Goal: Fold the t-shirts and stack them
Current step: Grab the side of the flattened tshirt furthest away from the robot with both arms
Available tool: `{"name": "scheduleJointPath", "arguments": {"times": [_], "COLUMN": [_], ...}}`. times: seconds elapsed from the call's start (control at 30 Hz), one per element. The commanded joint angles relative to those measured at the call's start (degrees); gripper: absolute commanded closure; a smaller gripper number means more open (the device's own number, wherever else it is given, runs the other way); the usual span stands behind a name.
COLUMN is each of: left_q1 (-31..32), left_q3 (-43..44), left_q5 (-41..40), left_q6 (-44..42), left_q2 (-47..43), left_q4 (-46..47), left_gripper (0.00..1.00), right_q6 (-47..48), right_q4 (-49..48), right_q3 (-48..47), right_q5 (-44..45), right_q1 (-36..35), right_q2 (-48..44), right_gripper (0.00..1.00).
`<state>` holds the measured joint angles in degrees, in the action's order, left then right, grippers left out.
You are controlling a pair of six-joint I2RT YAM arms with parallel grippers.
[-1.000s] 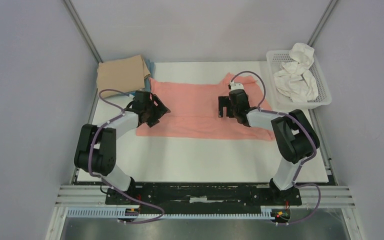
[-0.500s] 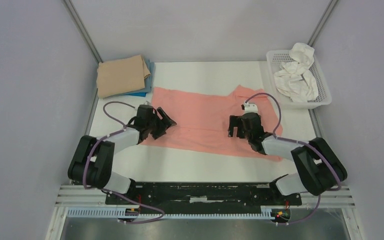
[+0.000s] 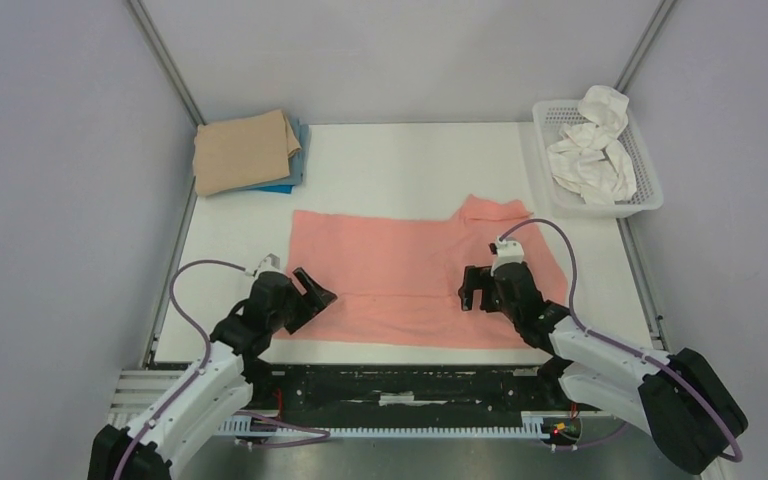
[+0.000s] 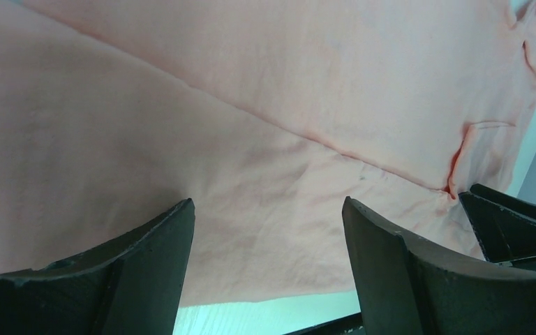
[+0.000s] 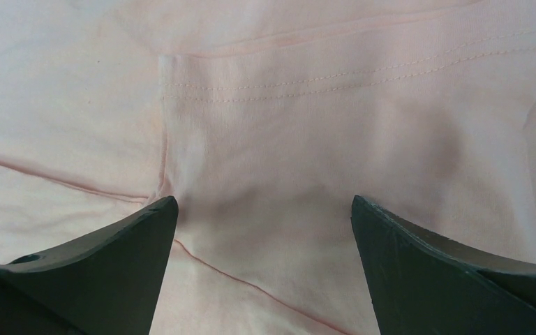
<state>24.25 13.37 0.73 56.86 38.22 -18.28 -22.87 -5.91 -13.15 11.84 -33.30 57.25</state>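
Note:
A salmon-pink t-shirt (image 3: pixel 400 265) lies flat across the near half of the white table (image 3: pixel 410 160), one sleeve (image 3: pixel 495 210) sticking out at its far right. My left gripper (image 3: pixel 316 291) hovers open over the shirt's near-left corner. In the left wrist view the pink cloth (image 4: pixel 286 91) and its near edge show between the spread fingers of that gripper (image 4: pixel 269 206). My right gripper (image 3: pixel 476 287) stands open over the shirt's right part. The right wrist view shows its fingers (image 5: pixel 264 202) wide apart above a stitched hem (image 5: pixel 335 77). A folded tan t-shirt (image 3: pixel 245 150) rests on a blue t-shirt (image 3: pixel 282 186) at the back left.
A white mesh basket (image 3: pixel 650 203) with crumpled white cloths (image 3: pixel 590 155) stands at the back right corner. Grey walls and metal posts close in the table on both sides. The black rail carrying the arm bases (image 3: pixel 400 385) runs along the near edge.
Both arms have drawn back toward the near edge. The pink shirt has slid toward the near edge with them and lies flatter. Both grippers stayed open.

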Motion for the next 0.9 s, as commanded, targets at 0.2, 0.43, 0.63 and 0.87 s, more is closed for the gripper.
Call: {"name": "scheduleJointPath", "arguments": {"times": [0.2,0.43,0.63,0.87], "left_q1": [0.0,-3.3,-14.5,-20.5], "left_q3": [11.6,27.4,40.3,57.7], "left_q5": [-7.8,-13.9,-7.6,-3.7], "left_q6": [-2.5,-7.3,-13.0,-19.4], "left_q2": [-1.2,19.2,41.5,64.1], "left_q4": [-10.8,-7.9,-1.8,-1.3], "left_gripper": [0.16,0.16,0.16,0.14], "right_q6": [0.4,3.3,8.0,10.7], "right_q4": [9.1,7.8,4.5,2.3], "right_q3": [-7.6,-17.0,-18.9,-18.7], "right_q5": [2.6,12.0,17.2,14.8], "right_q1": [-0.5,-0.4,0.5,2.4], "right_q2": [-2.7,-2.1,2.3,4.9], "right_gripper": [0.02,0.02,0.02,0.02]}}
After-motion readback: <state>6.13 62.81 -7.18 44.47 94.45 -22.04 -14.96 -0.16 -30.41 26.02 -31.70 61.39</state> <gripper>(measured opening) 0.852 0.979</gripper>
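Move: The pink shirt's far left corner, which my left hand is going for, lies flat about 22 cm ahead and 6 cm to its left, level with the fingertips. From that hand the folded stack sits roughly 36 cm ahead and 18 cm left. My right hand has the collar, on the shirt's far side, some 19 cm ahead and 6 cm to its right. The laundry basket is about 32 cm ahead and 34 cm right of it. After creeping back barely a centimetre over the cloth, I lift both open hands off the shirt. My left swings forward some 21 cm and left about 8, arching over the cloth and coming down again close to the far left corner, turning roughly 15 degrees counter-clockwise. My right mostly rises, about 10 cm, and advances 7 towards the collar, tipping its fingers up a little; both grippers stay wide open. ##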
